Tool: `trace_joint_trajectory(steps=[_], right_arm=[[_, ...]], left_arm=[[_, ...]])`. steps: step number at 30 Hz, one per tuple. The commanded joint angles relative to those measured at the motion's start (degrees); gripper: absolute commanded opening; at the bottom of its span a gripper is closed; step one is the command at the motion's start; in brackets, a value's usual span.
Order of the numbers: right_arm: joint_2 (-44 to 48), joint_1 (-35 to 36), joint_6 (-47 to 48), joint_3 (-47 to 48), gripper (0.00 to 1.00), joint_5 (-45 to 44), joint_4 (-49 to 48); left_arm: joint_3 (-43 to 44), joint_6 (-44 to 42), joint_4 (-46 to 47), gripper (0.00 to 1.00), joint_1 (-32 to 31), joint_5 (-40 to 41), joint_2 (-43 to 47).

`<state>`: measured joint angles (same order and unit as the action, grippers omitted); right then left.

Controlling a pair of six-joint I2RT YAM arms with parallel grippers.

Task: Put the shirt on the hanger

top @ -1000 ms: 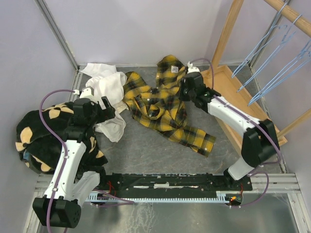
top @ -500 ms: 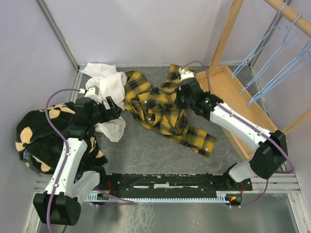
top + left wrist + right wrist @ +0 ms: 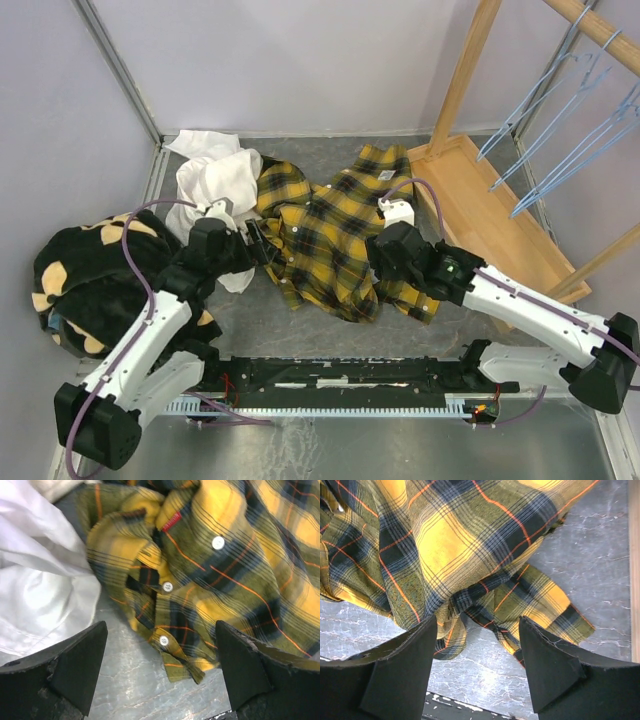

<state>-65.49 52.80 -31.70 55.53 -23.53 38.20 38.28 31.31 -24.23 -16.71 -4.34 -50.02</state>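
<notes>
The yellow and black plaid shirt (image 3: 325,225) lies crumpled on the grey table, with its collar and white label toward the back. Its button placket (image 3: 165,587) shows in the left wrist view, and a folded hem (image 3: 470,550) in the right wrist view. My left gripper (image 3: 266,246) is open at the shirt's left edge, and a loose corner of the placket lies below its fingers (image 3: 160,677). At the shirt's near right edge my right gripper (image 3: 378,264) is also open, with plaid fabric between its fingers (image 3: 477,667). Several light-blue wire hangers (image 3: 530,104) hang at the upper right.
A white garment (image 3: 215,180) lies just left of the shirt and appears again in the left wrist view (image 3: 40,590). A black fleece with tan patches (image 3: 85,285) is heaped at the far left. The wooden rack base (image 3: 485,215) borders the shirt on the right.
My right gripper has let go of the shirt and drawn back toward the near edge. The shirt has dropped and spread flatter. My left arm has moved right to the shirt's edge.
</notes>
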Motion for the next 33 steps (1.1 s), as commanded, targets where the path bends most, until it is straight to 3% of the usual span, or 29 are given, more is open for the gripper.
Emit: trace_joint_trajectory(steps=[1, 6, 13, 21, 33], right_arm=[[1.14, 0.00, 1.70, 2.51, 0.74, -4.39, 0.75], [-1.26, -0.02, 1.67, 2.71, 0.74, -0.46, -1.03], [-1.84, 0.03, 0.73, 0.79, 0.73, 2.63, -3.38], [-0.61, -0.04, -1.06, -0.34, 0.73, 1.77, -3.21], [1.21, -0.02, -1.56, -0.12, 0.73, 1.57, -1.48]], left_arm=[[-1.74, 10.17, 0.01, 0.92, -5.50, 11.06, 2.94], [-9.23, 15.24, 1.33, 0.83, -6.16, 12.85, 8.51], [-21.31, 14.41, 17.26, 0.75, -6.19, 6.33, 13.00], [-27.56, 13.73, 32.26, 0.68, -6.21, 5.24, 7.83], [-28.73, 12.09, 44.98, 0.54, -6.20, 7.02, -5.00]])
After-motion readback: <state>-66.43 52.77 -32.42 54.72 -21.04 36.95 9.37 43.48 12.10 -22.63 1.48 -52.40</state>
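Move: The shirt's loose fold at its left edge lies about 13 cm below the left hand, some 3 cm ahead and 2 cm to its right. The white cloth's middle is roughly 15 cm ahead and 10 cm left of that hand, and the dark blanket's is some 29 cm to its left and 3 cm back. From the right hand the fold is about 22 cm left, 4 cm ahead and 15 cm below. The shirt's left-edge fold is approached from above: the empty left hand sinks about 10 cm beside the white cloth, swinging back some 4 cm on the way down and then easing forward again towards the fold. Its fingers narrow from wide open to about half open, and the wrist turns around 10 degrees, its left side dipping, so the tips come close around the fold; contact can't be seen. ##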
